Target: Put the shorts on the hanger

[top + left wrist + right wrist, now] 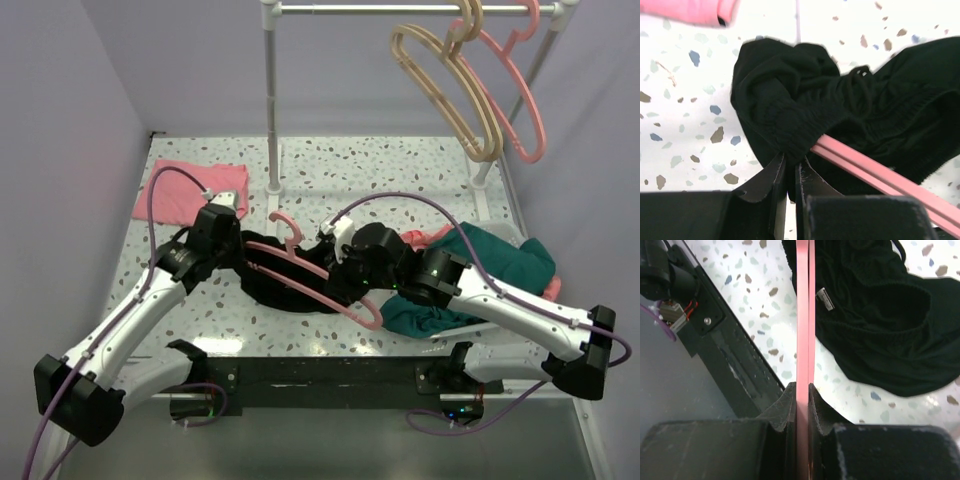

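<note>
The black shorts (275,282) lie bunched on the speckled table between my arms. The salmon-pink hanger (305,266) lies across them, hook pointing away. My left gripper (232,250) is shut on the waistband of the shorts (790,125), next to the hanger's bar (875,172), which runs into the fabric. My right gripper (348,278) is shut on the hanger's bar (803,330), which stands straight between its jaws. The shorts (880,320) lie to the right of it in the right wrist view.
A pink cloth (190,190) lies at the back left. A heap of teal and pink clothes (490,270) sits at the right. A rail (400,8) at the back holds tan hangers (450,90) and another pink one (515,95). Its post (271,100) stands behind the shorts.
</note>
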Motion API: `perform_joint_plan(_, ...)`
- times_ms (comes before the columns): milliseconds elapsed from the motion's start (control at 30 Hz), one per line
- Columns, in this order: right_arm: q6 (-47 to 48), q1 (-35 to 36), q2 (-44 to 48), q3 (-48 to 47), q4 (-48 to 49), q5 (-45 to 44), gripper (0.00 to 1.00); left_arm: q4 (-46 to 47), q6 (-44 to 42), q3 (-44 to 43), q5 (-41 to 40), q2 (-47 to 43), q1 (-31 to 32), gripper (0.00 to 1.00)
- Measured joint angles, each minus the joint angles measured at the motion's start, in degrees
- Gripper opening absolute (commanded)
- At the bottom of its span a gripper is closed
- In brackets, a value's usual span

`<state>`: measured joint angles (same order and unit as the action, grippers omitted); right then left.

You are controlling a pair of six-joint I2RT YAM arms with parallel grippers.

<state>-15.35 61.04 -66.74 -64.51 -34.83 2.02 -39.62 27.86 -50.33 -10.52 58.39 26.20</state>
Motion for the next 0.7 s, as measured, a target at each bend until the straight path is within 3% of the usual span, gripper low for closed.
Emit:
perform_joint_plan(167,0.63,0.85,-2.89,7.15,12.11,0.09,0.0,-0.55,-0.48,-1.95,-1.36,-2.47,0.63,0.09)
perform_joint_plan(267,0.92,0.85,-4.28,11.08,19.06,0.17,0.0,-0.22,-0.98,-0.9,-1.05,-2.82,1.11,0.2)
perform_joint_plan(400,0.87,0.92,-5.29,15.21,27.21,0.39,0.0,0.35,-2.05,1.42,-0.42,-3.56,1.68,0.5)
perform_joint_plan(467,0.85,0.92,-5.95,16.06,29.64,0.44,0.0,0.94,-2.82,2.03,0.0,-4.39,1.73,0.57)
perform_joint_plan(700,0.83,0.94,-7.17,16.81,34.51,0.44,0.0,5.86,-6.69,2.86,4.96,-15.37,1.75,0.63)
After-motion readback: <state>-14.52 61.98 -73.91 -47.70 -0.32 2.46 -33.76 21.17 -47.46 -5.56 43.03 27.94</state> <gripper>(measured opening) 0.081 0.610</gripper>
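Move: The right hand holds the pink hanger, pointed at the waistband corner that the left hand pinches, about 20 cm to its left, 5 cm ahead and some 6 cm lower. The middle of the black shorts lies about 7 cm left, 3 cm ahead and 15 cm below it. From the left hand, the hanger's left end is right at the fingertips, about 2 cm ahead and 1 cm right; the shorts' middle is some 13 cm right, 2 cm back and 9 cm down. Down about 6 cm and left nearly as far, slightly forward, the right hand feeds the still-gripped hanger's left end farther into the waistband, then slows. The left hand bobs up a couple of centimetres and dips back, then opens to let go of the waistband and rises off by about 5 cm, fingers tipping up. ##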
